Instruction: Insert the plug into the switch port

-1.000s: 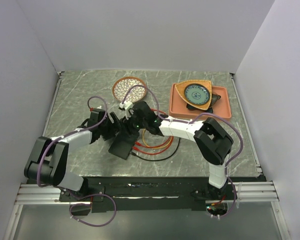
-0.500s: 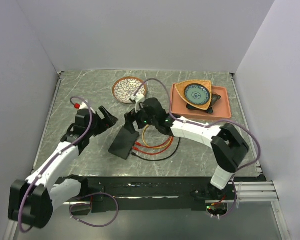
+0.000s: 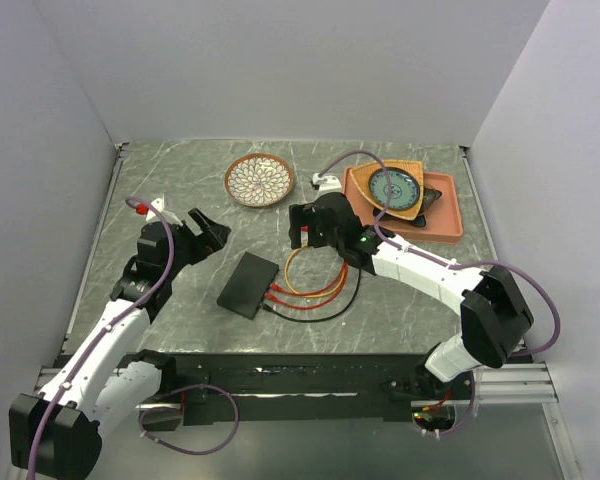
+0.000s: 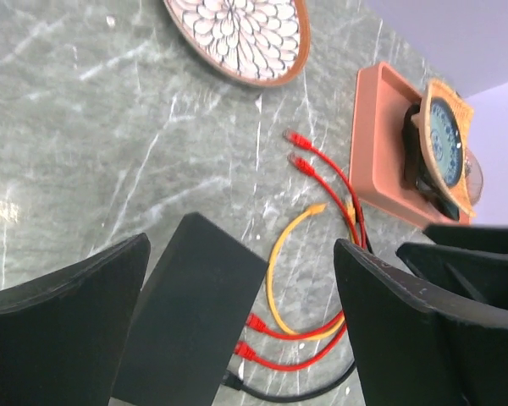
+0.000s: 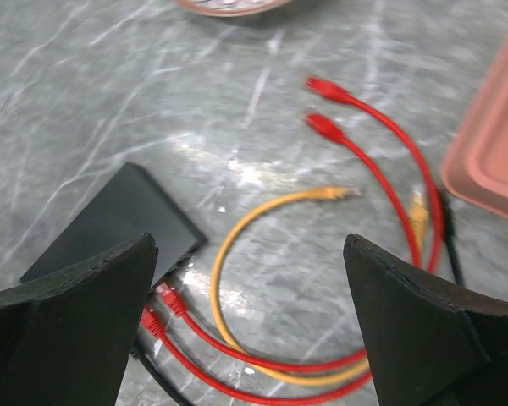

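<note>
The switch [image 3: 248, 285] is a flat black box lying on the marble table; it also shows in the left wrist view [image 4: 190, 321] and the right wrist view [image 5: 118, 224]. Two red plugs [image 4: 252, 323] and a black cable [image 4: 237, 383] sit in its edge. A yellow cable's free plug [image 5: 339, 193] lies on the table, and two free red plugs [image 5: 323, 106] lie farther back. My left gripper [image 3: 212, 226] is open and empty, left of and behind the switch. My right gripper [image 3: 310, 238] is open and empty above the cable loops.
A patterned round plate [image 3: 259, 179] lies at the back centre. An orange tray [image 3: 442, 225] with a triangular dish and a blue bowl stands at the back right. The cables loop [image 3: 315, 290] between the switch and the tray.
Both grippers have drawn back from the switch, the left to the left, the right toward the back right. The switch lies flat, as before.
</note>
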Controlling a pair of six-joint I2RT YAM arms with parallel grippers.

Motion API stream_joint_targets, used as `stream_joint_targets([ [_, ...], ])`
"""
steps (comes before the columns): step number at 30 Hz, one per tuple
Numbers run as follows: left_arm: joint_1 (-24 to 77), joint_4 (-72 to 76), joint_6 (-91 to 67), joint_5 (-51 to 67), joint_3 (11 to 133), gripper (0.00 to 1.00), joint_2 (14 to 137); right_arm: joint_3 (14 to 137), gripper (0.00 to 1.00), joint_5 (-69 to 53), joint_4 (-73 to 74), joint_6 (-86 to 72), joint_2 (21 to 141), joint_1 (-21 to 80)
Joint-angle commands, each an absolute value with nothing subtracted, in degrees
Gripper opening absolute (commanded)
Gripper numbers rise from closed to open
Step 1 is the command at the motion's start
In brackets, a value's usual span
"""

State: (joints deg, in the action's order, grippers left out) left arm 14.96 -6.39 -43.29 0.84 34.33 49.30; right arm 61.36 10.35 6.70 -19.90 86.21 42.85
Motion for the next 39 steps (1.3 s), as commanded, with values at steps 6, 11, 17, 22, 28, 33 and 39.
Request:
stream_joint_targets([
  [6,14.9,-3.8,-42.8,-3.0,53.7,0.96,56.1,63.5,0.99,20.2,13.6,-28.4,81.7,42.8],
  [11,14.9,-6.3,-46.7,-2.6,62.8,0.96,63.6,66.4,0.99,18.4,16.9,-31.5,84.7,42.8],
  [17,14.9,-5.1,-52.4,0.2,59.0,0.96,67.5,68.4,0.90,13.8,17.5,-35.9,91.5,42.8],
  [22,14.9,-3.5,-52.0,-1.7,54.1,0.96,66.5,72.7,0.87,10.4,19.2,-38.1,100.2,42.8],
  [28,14.9,-3.8,-50.6,-1.9,53.7,0.96,66.1,79.3,0.81,8.1,22.1,-39.4,109.3,42.8],
  [33,14.9,-4.7,-50.1,-2.8,54.2,0.96,66.3,84.8,0.76,10.4,27.8,-40.0,115.2,42.6],
  [39,14.9,-5.6,-49.0,-2.5,55.7,0.96,67.1,90.3,0.67,14.3,33.0,-39.2,120.4,42.6],
])
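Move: The yellow plug, loose on the table, lies about 4 cm ahead of my right hand, 2 cm to its right and 15 cm below. The nearer red plug sits 5 cm farther out than the yellow one and 1 cm to its left. The switch's middle is some 14 cm left of the yellow plug and 10 cm back from it. From my left hand the yellow plug is roughly 6 cm ahead, 16 cm right and 17 cm down. I sink my empty right hand about 13 cm towards the yellow plug, after a small drift right that reverses to the left, tipping the fingers some 30 degrees farther down, turning slightly clockwise and partly narrowing them; I stop short of gripping. My open left hand moves up and forward, away from the switch, then dips partway down and waits. ##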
